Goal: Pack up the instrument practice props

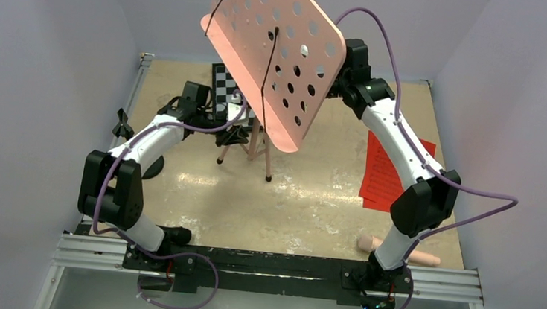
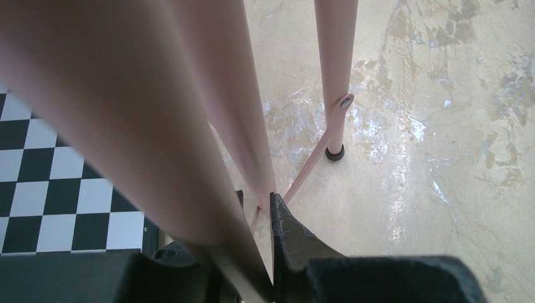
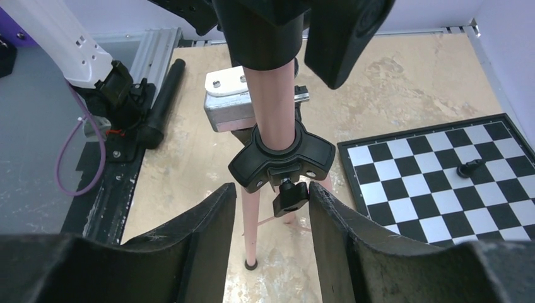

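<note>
The pink music stand stands at the back middle, its perforated desk (image 1: 272, 50) tilted high over thin tripod legs (image 1: 266, 158). My left gripper (image 1: 237, 125) (image 2: 257, 196) is shut on one pink leg (image 2: 252, 145) low on the stand. My right gripper (image 3: 271, 188) is behind the desk, open. Its fingers (image 3: 334, 221) flank the black locking knob (image 3: 290, 196) under the leg hub (image 3: 281, 161) without gripping it. Red printed sheets (image 1: 388, 172) lie at the right. A peach tube (image 1: 396, 251) rests by the right arm's base. The black round base (image 1: 154, 166) is partly hidden behind the left arm.
A black-and-white chessboard (image 1: 226, 83) (image 2: 50, 183) (image 3: 441, 170) lies behind the stand, with one small black piece (image 3: 470, 168) on it. A black cylinder (image 3: 163, 101) lies by the front rail (image 1: 268, 266). Grey walls close in the table on three sides.
</note>
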Controlling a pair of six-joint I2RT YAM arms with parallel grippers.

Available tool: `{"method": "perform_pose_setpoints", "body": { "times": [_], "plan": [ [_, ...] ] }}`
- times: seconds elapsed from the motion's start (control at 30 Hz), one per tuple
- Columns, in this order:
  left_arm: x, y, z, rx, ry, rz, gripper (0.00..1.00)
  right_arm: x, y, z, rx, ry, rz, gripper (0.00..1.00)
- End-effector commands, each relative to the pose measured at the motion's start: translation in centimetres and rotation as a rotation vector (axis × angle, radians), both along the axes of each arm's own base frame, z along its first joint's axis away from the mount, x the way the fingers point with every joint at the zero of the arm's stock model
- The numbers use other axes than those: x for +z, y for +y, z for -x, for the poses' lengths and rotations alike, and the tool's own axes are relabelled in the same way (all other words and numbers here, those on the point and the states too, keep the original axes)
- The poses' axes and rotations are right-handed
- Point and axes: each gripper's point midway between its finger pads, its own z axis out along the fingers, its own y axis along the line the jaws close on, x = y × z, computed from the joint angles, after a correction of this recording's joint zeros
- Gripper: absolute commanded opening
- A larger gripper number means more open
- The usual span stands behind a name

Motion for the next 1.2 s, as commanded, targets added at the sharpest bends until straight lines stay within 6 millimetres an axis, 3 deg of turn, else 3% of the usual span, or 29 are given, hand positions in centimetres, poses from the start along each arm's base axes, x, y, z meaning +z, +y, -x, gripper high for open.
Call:
{"method": "perform_pose_setpoints", "body": {
  "times": [0.0, 0.27, 0.53, 0.63, 0.7, 0.77, 0.87, 1.17],
  "plan": [
    [-5.2, 2.0, 3.0, 0.035, 0.214, -0.143, 0.00, 1.9, -0.8, 4.3, 0.079, -0.005, -0.027, 0.49],
    [-5.2, 1.8, 2.6, 0.033, 0.227, -0.137, 0.00, 1.3, -0.7, 5.5, 0.095, 0.008, -0.019, 0.44],
    [-5.3, 1.7, 3.0, 0.015, 0.272, -0.135, 0.00, -0.1, 0.7, 3.7, 0.058, -0.126, 0.027, 0.38],
    [-5.5, 1.8, 3.4, 0.006, 0.285, -0.143, 0.00, -0.7, 0.7, 3.1, 0.050, -0.220, 0.050, 0.30],
    [-5.5, 1.9, 3.6, 0.001, 0.289, -0.148, 0.00, -1.4, 0.5, 2.7, 0.036, -0.283, 0.067, 0.17],
    [-5.6, 1.9, 3.6, 0.000, 0.294, -0.152, 0.00, -1.9, 0.2, 2.2, 0.019, -0.353, 0.068, 0.12],
    [-5.5, 1.8, 3.5, 0.002, 0.302, -0.149, 0.00, -3.2, -0.1, 2.2, 0.019, -0.448, 0.076, 0.08],
    [-5.1, 1.4, 2.6, 0.005, 0.324, -0.137, 0.00, -7.6, -0.8, 4.4, 0.159, -0.630, 0.179, 0.06]
  ]
}}
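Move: The black clamp knob on the music stand sits almost between the right hand's half-open fingertips, about 1 cm ahead, 2 cm to the left and 1 cm below. The tripod collar carrying it is about 5 cm left and 2 cm above that hand; the chessboard lies about 14 cm ahead, 10 cm left and 34 cm below. From the left hand, holding a tripod leg, the knob is roughly 4 cm ahead, 12 cm right and 17 cm higher. The clamp knob is pinched by the right fingers, which close from about half open to nearly shut after that hand has shifted about 1.5 cm back and a good 2 cm forward again. Its wrist rolls some 40 degrees counter-clockwise, seen along the leftward-pointing fingers, most of this once they have closed, while it eases about 1 cm back. The left hand keeps its hold on the leg, turning slightly clockwise. ##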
